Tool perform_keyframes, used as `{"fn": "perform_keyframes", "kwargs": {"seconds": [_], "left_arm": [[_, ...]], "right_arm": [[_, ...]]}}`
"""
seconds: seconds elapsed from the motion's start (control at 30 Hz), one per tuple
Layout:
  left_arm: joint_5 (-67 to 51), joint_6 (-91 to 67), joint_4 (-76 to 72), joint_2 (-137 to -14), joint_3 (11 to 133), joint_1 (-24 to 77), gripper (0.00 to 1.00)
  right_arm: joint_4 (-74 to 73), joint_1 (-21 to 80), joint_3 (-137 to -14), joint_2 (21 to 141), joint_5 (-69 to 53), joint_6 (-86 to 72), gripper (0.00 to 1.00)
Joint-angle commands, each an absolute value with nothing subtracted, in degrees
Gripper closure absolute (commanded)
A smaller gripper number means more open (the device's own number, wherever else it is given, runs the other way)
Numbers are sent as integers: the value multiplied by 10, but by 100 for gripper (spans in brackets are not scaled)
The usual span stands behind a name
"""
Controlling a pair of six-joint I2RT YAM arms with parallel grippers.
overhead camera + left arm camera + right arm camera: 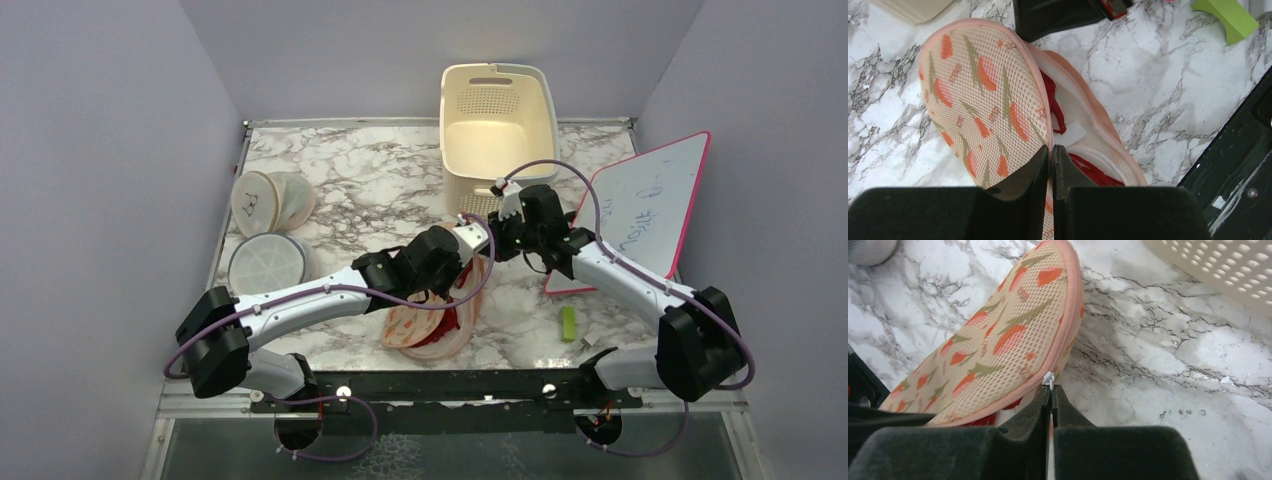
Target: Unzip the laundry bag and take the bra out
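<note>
The peach laundry bag (432, 322) with carrot motifs lies near the table's front middle, partly unzipped and gaping. Its printed upper flap (978, 100) is lifted. The red bra (1055, 107) shows inside the opening, and in the top view (452, 322) at the gap. My left gripper (1052, 150) is shut on the flap's pink edge. My right gripper (1052, 389) is shut on the small white zip pull (1048, 379) at the bag's rim (1013, 335), at the far end of the bag (490, 240).
A cream laundry basket (497, 125) stands at the back. Two round white mesh cases (268, 200) (265, 262) lie at the left. A pink-framed whiteboard (640, 210) leans at the right, a green block (568, 323) lies in front of it.
</note>
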State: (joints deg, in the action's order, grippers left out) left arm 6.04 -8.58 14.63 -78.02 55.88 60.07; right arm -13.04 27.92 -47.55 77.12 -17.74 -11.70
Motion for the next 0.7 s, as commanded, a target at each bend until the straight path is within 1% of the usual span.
{"fn": "perform_keyframes", "kwargs": {"seconds": [0.0, 0.13, 0.27, 0.33, 0.4, 0.57, 0.6, 0.67], "left_arm": [[33, -74, 144, -746, 540, 602, 100], [35, -96, 140, -745, 526, 602, 100], [18, -115, 136, -772, 530, 602, 100], [14, -119, 133, -785, 536, 602, 90], [14, -122, 127, -793, 541, 601, 77], [15, -129, 121, -802, 563, 602, 53], [14, -130, 121, -804, 567, 602, 49], [10, -133, 121, -812, 579, 602, 43]], "right_arm": [[-110, 266, -511, 803, -148, -107, 99], [-109, 266, -509, 792, -203, -90, 99], [-109, 266, -482, 762, -254, -92, 99], [-105, 266, -464, 746, -274, -100, 99], [-101, 266, -448, 730, -286, -107, 99], [-106, 266, -428, 698, -301, -120, 99], [-107, 266, -424, 692, -304, -123, 99], [-110, 266, -421, 679, -307, -130, 99]]}}
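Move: The left fingers hold the laundry bag's upper flap edge between their tips, with the red bra inside the bag some 8 cm below and about 4 cm back. The zipper pull, pinched by the right fingers, is about 8 cm ahead of the left hand, 5 cm right and 4 cm lower. From the right hand, the cream basket's middle is about 20 cm straight ahead, level in height; the green block is 17 cm right, 13 cm back and 7 cm lower. The left fingers let go of the bag's flap edge, opening to about half while the hand sinks some 3 cm, after easing about 1 cm back and slightly left; its fingertips tip a little further down. The right hand keeps its pinch on the zipper pull, edges 1 cm forward, then reverses and draws it about 4 cm back and slightly up, away from the basket. ##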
